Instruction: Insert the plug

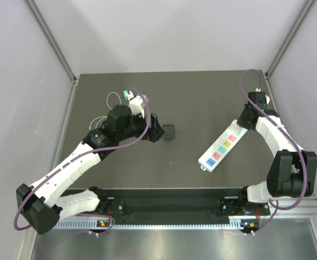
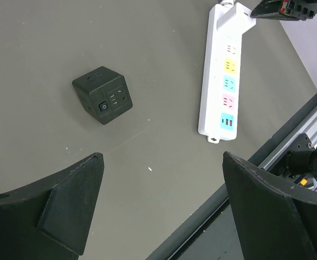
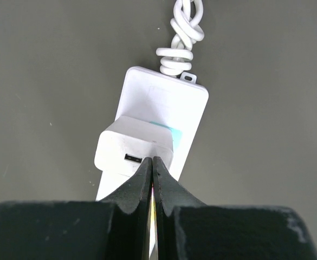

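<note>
A white power strip [image 1: 220,149] with coloured sockets lies diagonally on the dark table at the right. The plug [image 3: 131,146], a white square charger with a slot in its side, sits on the strip [image 3: 163,100] at the end where the cable leaves. My right gripper [image 3: 152,160] is shut with nothing between its fingers, and its tips are right over the plug's near edge. In the left wrist view the plug [image 2: 235,18] stands on the strip [image 2: 223,86] beneath the right gripper [image 2: 280,8]. My left gripper [image 2: 161,179] hangs open and empty above the table.
A black cube socket [image 1: 170,132] sits mid-table just right of the left gripper [image 1: 157,130]. The strip's knotted white cable [image 3: 182,38] runs off behind it. White cables and a teal piece [image 1: 127,95] lie at the back left. A metal rail [image 1: 174,222] borders the near edge.
</note>
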You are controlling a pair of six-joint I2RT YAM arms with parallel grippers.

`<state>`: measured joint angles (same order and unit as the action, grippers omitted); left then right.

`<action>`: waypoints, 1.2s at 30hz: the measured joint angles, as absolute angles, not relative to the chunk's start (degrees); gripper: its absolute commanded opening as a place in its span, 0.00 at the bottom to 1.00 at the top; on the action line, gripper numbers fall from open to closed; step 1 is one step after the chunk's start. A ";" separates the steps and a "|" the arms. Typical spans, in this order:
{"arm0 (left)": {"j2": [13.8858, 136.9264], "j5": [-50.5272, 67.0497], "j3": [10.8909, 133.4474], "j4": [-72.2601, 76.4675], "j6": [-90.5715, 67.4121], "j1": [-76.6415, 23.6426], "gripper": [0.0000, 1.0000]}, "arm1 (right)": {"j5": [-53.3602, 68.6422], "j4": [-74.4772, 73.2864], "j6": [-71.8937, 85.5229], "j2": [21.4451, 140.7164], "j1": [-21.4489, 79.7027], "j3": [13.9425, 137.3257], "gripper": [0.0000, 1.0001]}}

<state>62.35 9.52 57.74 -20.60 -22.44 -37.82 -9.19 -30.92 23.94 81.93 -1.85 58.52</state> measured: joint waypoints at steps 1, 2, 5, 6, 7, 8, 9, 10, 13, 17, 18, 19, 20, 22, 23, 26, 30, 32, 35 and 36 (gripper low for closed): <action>62.37 9.52 57.74 -20.60 -22.44 -37.82 0.95 | -9.26 -30.85 23.92 81.93 -1.98 58.50 0.00; 62.37 9.52 57.74 -20.60 -22.44 -37.82 0.95 | -9.37 -30.83 23.92 81.93 -2.07 58.50 0.00; 62.37 9.43 57.74 -20.60 -22.39 -37.82 0.95 | -9.37 -30.94 23.83 81.80 -2.17 58.50 0.00; 62.39 9.32 57.74 -20.60 -22.37 -37.82 0.95 | -9.26 -31.09 23.77 81.73 -2.17 58.50 0.00; 62.39 9.26 57.74 -20.60 -22.37 -37.82 0.95 | -8.99 -31.29 23.66 81.60 -2.26 58.50 0.00; 62.39 9.04 57.74 -20.60 -22.35 -37.82 0.95 | -8.67 -31.70 23.62 81.43 -2.33 58.50 0.00; 62.39 8.86 57.74 -20.62 -22.35 -37.82 0.95 | -8.27 -32.29 23.59 81.17 -2.42 58.50 0.00; 62.39 8.56 57.74 -20.62 -22.33 -37.82 0.95 | -7.81 -32.86 23.59 80.86 -2.44 58.50 0.00; 62.54 7.70 57.74 -20.60 -22.28 -37.82 0.96 | -6.26 -33.50 23.62 79.40 -2.44 58.50 0.00; 64.07 6.31 57.74 -20.67 -22.06 -37.82 0.96 | -3.92 -31.70 23.62 76.90 -2.42 57.39 0.00; 64.62 5.87 57.74 -20.82 -22.02 -37.85 0.96 | -3.70 -31.48 23.59 76.79 -2.44 57.04 0.00; 65.14 5.06 57.74 -21.02 -21.87 -37.93 0.96 | -3.60 -31.20 23.53 76.99 -2.44 56.55 0.00; 65.71 4.49 57.74 -21.19 -21.69 -38.02 0.96 | -3.64 -31.11 23.33 77.32 -2.44 56.14 0.00; 66.85 3.55 57.93 -21.54 -21.43 -38.24 0.97 | -3.73 -31.14 22.55 78.61 -2.44 55.46 0.00; 67.57 3.29 58.15 -21.82 -21.34 -38.33 0.97 | -3.29 -31.31 22.31 79.31 -2.42 55.48 0.00; 69.80 2.07 59.48 -23.35 -21.30 -38.44 0.98 | -3.27 -31.57 21.12 81.30 -2.44 55.48 0.00; 72.18 0.10 61.60 -24.95 -21.37 -38.48 0.98 | -2.24 -31.77 20.10 81.08 -2.44 55.48 0.02; 74.65 -0.82 63.29 -25.45 -21.50 -38.48 0.98 | -0.23 -31.79 19.97 79.29 -2.44 55.48 0.17; 77.89 -1.19 64.88 -25.85 -21.52 -38.52 0.98 | 5.10 -31.31 19.66 73.82 -2.42 55.48 0.35; 79.83 -1.21 65.87 -26.28 -21.52 -38.54 0.98 | 7.14 -30.83 19.59 71.64 -2.42 55.48 0.44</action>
<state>79.83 -1.21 65.87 -26.28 -21.52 -38.54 7.14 -30.83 19.59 71.64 -2.42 55.48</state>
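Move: The right hand's shut fingertips are at the white plug on the power strip's far end; the plug's middle is about 1 cm ahead, 1 cm left and 2 cm below. The strip's middle is some 8 cm back, 7 cm left and 5 cm below. From the left hand, the black cube lies roughly 9 cm ahead, 4 cm right and 17 cm below, with the strip's middle about 21 cm right of it and 7 cm nearer. Right hand hops, dips onto plug, lifts 6 cm, opening partly; left sinks 7 cm forward towards black cube. ##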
